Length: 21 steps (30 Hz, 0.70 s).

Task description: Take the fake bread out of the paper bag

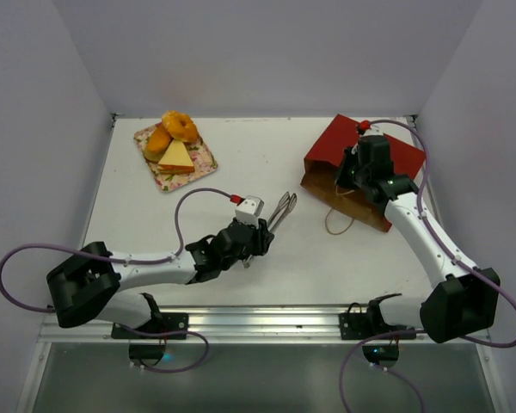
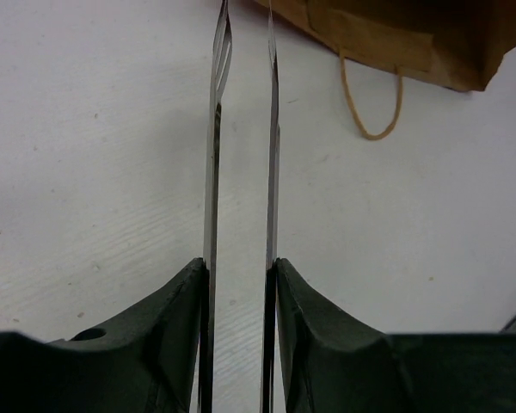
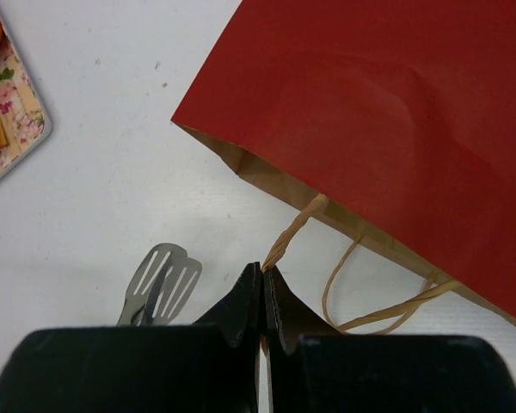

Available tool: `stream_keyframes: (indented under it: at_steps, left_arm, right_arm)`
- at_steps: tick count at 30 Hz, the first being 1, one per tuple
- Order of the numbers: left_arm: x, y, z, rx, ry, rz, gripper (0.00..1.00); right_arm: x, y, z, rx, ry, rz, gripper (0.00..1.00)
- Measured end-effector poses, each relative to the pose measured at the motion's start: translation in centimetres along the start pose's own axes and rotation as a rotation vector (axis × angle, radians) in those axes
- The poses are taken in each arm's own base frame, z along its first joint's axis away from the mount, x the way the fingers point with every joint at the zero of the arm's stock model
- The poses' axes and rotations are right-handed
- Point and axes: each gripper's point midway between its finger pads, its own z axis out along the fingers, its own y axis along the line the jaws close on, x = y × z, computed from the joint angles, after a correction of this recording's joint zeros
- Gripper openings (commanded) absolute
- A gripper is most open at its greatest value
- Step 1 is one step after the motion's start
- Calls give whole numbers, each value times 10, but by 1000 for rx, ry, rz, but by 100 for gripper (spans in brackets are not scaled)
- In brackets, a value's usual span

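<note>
The dark-red paper bag (image 1: pixel 397 153) (image 3: pixel 396 112) lies flat at the back right, its brown mouth (image 2: pixel 413 34) facing the middle of the table. My right gripper (image 1: pixel 348 176) (image 3: pixel 263 271) is shut on one of its cord handles (image 3: pixel 294 231); the other handle (image 2: pixel 371 129) lies loose on the table. The fake bread sits on the floral tray (image 1: pixel 205 163): a doughnut (image 1: pixel 181 126), an orange bun (image 1: pixel 158 139) and a sandwich wedge (image 1: pixel 176 155). My left gripper (image 1: pixel 256 232) (image 2: pixel 241 267) is shut on metal tongs (image 1: pixel 281 209) (image 2: pixel 213 172), which point toward the bag's mouth. What is inside the bag is hidden.
The slotted tips of the tongs (image 3: pixel 163 280) rest a short way left of the bag's mouth. The tray's corner (image 3: pixel 17 112) shows at far left in the right wrist view. White walls close in the table on three sides.
</note>
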Motion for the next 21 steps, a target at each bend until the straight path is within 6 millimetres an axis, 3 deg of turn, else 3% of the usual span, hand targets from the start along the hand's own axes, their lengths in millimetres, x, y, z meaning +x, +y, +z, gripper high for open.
stream_keyframes:
  at_steps: [7,11,16,21]
  left_arm:
    - [-16,-21,-15,103,-16,-49,40]
    - [-15,-34,-19,167,6,-72,40]
    - [1,-58,-11,281,74,-152,40]
    - [37,-73,14,328,197,-210,40]
  right_arm:
    - [1,-1,-4,2,5,-4,0]
    - [-3,1,-8,-2,-4,-4,0]
    - [-7,3,-15,-7,-14,-3,0]
    - [-9,3,-22,-8,-18,-7,0]
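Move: The left hand holds the tongs; the paper bag's open mouth lies about 23 cm to its right, 12 cm ahead and some 3 cm lower. The loose handle loop hangs in front of the mouth, roughly 23 cm right, 4 cm ahead and 9 cm below. From the right hand, already pinching the upper handle, the mouth is about 2 cm back, 12 cm down, with no sideways offset. Left hand carries the tongs some 7 cm right and back towards the bag's mouth; right eases the handle up. ##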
